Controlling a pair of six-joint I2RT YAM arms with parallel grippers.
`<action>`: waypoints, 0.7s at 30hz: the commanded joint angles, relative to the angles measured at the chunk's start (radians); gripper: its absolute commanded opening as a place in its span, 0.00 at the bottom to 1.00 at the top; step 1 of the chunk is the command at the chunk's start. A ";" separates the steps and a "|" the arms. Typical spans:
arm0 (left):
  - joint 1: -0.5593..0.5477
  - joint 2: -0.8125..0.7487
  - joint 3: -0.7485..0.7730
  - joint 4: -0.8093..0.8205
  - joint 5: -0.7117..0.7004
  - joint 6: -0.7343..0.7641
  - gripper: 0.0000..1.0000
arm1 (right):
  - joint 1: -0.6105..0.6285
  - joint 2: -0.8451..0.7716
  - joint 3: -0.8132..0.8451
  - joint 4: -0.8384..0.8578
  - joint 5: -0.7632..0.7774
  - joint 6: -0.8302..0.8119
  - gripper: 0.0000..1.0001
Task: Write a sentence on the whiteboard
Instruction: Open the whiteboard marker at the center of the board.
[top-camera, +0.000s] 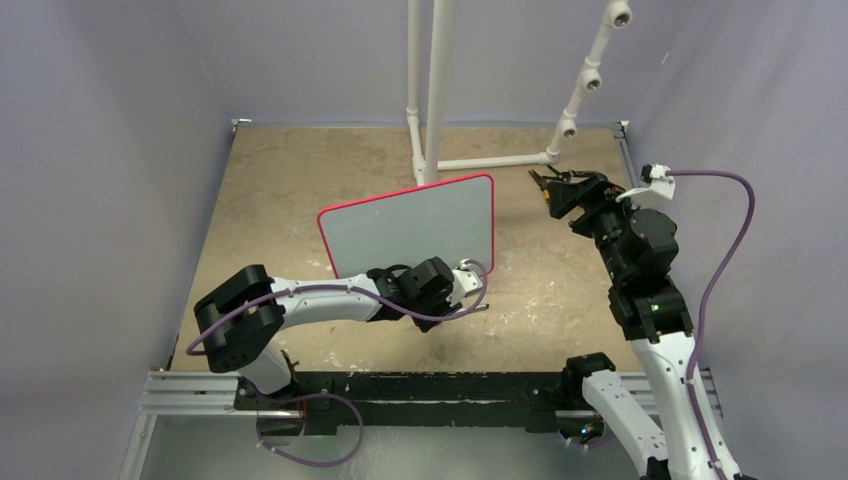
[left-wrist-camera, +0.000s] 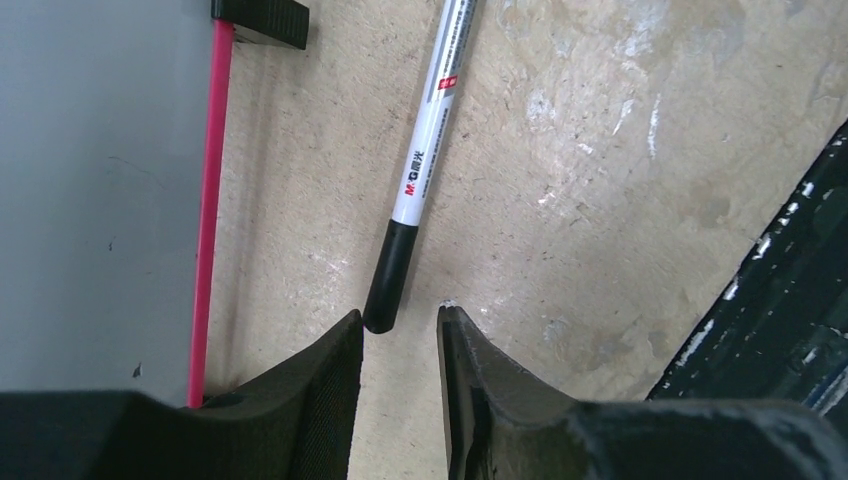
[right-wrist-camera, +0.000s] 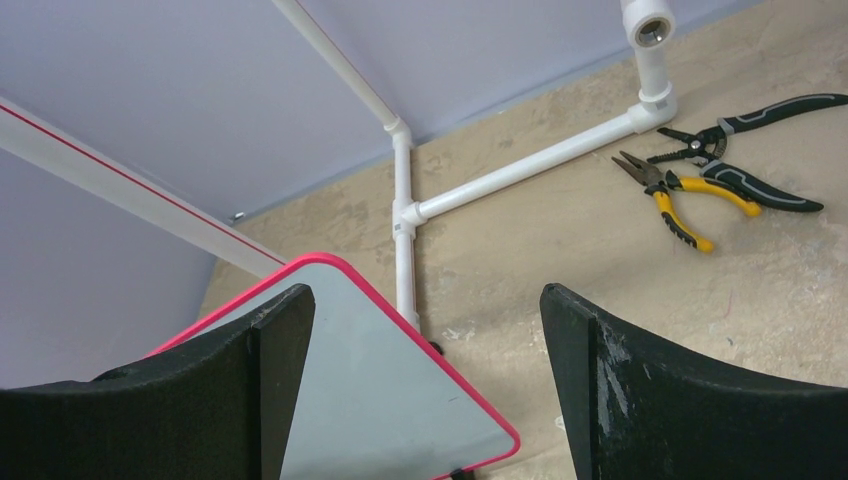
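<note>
The whiteboard (top-camera: 410, 225) stands upright mid-table on black feet, pale grey with a red border, and its face shows no sentence. A white marker (left-wrist-camera: 425, 160) with a black cap lies on the table just in front of the board's red edge (left-wrist-camera: 207, 200). My left gripper (left-wrist-camera: 400, 315) is low over the table by the board's lower right corner (top-camera: 478, 285), its jaws a little apart. The marker's black end touches the left fingertip (left-wrist-camera: 345, 335) and nothing lies between the jaws. My right gripper (right-wrist-camera: 425, 295) hangs wide open in the air at the back right (top-camera: 545, 182), right of the whiteboard (right-wrist-camera: 380, 400).
A white pipe frame (top-camera: 435, 90) stands behind the board, with a branch (right-wrist-camera: 520, 170) lying on the table. Yellow-handled pliers (right-wrist-camera: 675, 200) and black-handled pliers (right-wrist-camera: 745, 150) lie at the back right. A black rail (left-wrist-camera: 790, 280) runs along the near edge.
</note>
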 joint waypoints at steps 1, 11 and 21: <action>-0.011 0.027 -0.011 0.047 -0.029 0.019 0.32 | 0.001 -0.015 -0.008 0.048 0.004 0.000 0.85; -0.054 0.087 -0.029 0.066 -0.100 -0.017 0.15 | 0.001 -0.036 -0.014 0.046 -0.008 -0.005 0.85; -0.064 -0.019 -0.085 0.107 -0.132 -0.135 0.00 | 0.000 -0.050 -0.080 -0.048 -0.162 0.042 0.85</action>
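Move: Just under the left fingers is the cap of the marker, its middle about 2 cm to the right, 1 cm ahead and 3 cm down. The marker's middle is some 7 cm right and 2 cm ahead. The whiteboard's middle lies about 20 cm ahead and 5 cm left, and its nearer black foot roughly 8 cm ahead and 9 cm right. From the idle right hand the cap is about 26 cm left, 11 cm back and 34 cm below. Sinking about 2 cm almost straight down with its fingers part-open, the left hand brings the tips around the outer end of the marker's black cap. It then stays at that height and closes the fingers to nearly shut, pinching the cap end between them, with hardly any wrist turn. ##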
